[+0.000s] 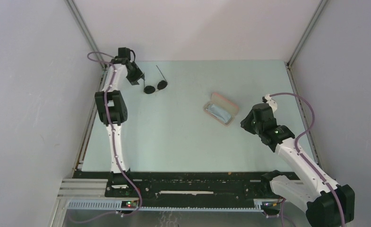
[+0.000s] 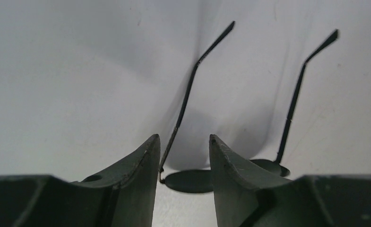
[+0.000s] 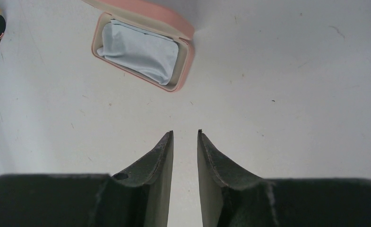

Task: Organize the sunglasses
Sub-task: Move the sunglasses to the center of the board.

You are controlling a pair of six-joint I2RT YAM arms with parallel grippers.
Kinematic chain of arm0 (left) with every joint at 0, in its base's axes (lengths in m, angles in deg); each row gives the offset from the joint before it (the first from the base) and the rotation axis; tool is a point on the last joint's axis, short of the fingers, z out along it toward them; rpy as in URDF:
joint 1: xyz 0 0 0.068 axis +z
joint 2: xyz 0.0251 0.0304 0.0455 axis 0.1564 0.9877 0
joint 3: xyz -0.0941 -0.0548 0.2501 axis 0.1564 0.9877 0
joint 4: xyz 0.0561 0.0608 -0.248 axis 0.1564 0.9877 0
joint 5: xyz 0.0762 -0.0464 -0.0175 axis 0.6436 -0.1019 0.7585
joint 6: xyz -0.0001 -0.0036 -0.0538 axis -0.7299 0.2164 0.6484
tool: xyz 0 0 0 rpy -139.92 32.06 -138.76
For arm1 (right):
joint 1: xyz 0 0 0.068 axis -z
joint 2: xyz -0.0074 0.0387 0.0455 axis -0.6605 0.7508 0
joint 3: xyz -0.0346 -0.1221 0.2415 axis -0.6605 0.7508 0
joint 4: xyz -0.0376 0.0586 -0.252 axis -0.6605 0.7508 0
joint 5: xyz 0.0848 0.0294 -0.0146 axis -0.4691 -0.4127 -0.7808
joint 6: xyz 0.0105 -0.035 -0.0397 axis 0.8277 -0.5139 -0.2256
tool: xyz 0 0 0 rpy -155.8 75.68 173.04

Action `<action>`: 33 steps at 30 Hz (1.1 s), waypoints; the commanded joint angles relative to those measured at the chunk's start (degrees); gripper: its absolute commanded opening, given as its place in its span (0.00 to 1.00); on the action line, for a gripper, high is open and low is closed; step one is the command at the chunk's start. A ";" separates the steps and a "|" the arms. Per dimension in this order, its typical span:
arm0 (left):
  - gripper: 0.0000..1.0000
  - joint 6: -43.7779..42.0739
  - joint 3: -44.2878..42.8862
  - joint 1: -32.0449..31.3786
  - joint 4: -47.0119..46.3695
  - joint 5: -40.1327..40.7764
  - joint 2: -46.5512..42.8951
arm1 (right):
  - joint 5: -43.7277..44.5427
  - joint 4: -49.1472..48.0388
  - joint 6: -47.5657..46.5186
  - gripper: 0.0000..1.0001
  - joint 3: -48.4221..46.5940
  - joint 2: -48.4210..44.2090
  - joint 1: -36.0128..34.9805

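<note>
The sunglasses [image 1: 156,87] lie on the table at the back left, with two dark round lenses and thin wire arms unfolded toward the back wall. My left gripper [image 1: 138,79] sits low just left of them and is open. In the left wrist view, one lens [image 2: 189,181] shows in the gap between the fingertips of the left gripper [image 2: 184,138], and one wire arm [image 2: 188,94] rises close by the left finger. My right gripper [image 3: 185,132] hovers over bare table with a narrow gap and nothing in it. The right gripper [image 1: 248,124] is right of the case.
An open pink case [image 1: 228,107] lies right of centre with a light blue cloth [image 1: 218,111] inside it. In the right wrist view the case [image 3: 185,52] and the cloth [image 3: 141,49] lie ahead to the left. Metal frame posts stand at the back corners.
</note>
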 commanded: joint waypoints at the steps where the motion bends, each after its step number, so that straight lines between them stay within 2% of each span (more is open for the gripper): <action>1: 0.47 1.60 -4.99 0.20 0.78 0.68 4.33 | -1.02 -2.90 0.71 0.33 -0.25 1.05 0.37; 4: 0.46 2.05 -5.25 0.25 0.87 -0.56 5.82 | -1.53 -3.31 1.04 0.33 -0.25 1.66 0.37; 9: 0.37 0.28 -2.79 -0.80 2.61 -0.91 5.24 | -1.49 -3.16 1.67 0.33 -1.03 2.45 0.37; 15: 0.14 -2.37 8.56 -2.93 0.13 0.61 -1.45 | -1.81 -3.28 2.20 0.33 -1.13 2.35 0.15; 20: 0.09 -4.42 18.61 -5.88 -2.71 -1.22 -7.68 | -1.52 -2.64 2.63 0.33 -1.13 1.72 -0.77; 23: 0.02 -4.56 24.11 -7.09 -2.85 -1.90 -11.21 | -1.00 -2.10 2.97 0.33 -1.13 1.03 -1.84; 28: 0.00 -4.62 38.03 -11.30 -6.75 -1.92 -19.13 | 0.40 -1.37 3.06 0.33 -0.96 0.22 -3.89; 33: 0.00 -5.49 46.37 -15.63 -5.22 -2.04 -22.67 | -0.46 -1.91 1.77 0.33 -0.86 -0.03 -4.76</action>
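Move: The sunglasses lie open on the board, their middle about 7 cm right of the left hand, level fore-and-aft and roughly 5 cm lower; their left temple runs nearly straight beneath the left fingers. The pink case with the blue cloth stands some 48 cm to the right and 19 cm back. From the right hand, the sunglasses are about 53 cm left, 31 cm ahead and 11 cm lower. The sunglasses' left temple is pinched near its hinge: the left hand sinks about 5 cm straight down onto it and closes its half-open fingers. Keeping low, it then drags the sunglasses back some 15 cm and right 10 cm towards the board's middle, tipping more steeply down and turning clockwise about 15 degrees. The empty right hand drifts a couple of centimetres left. ##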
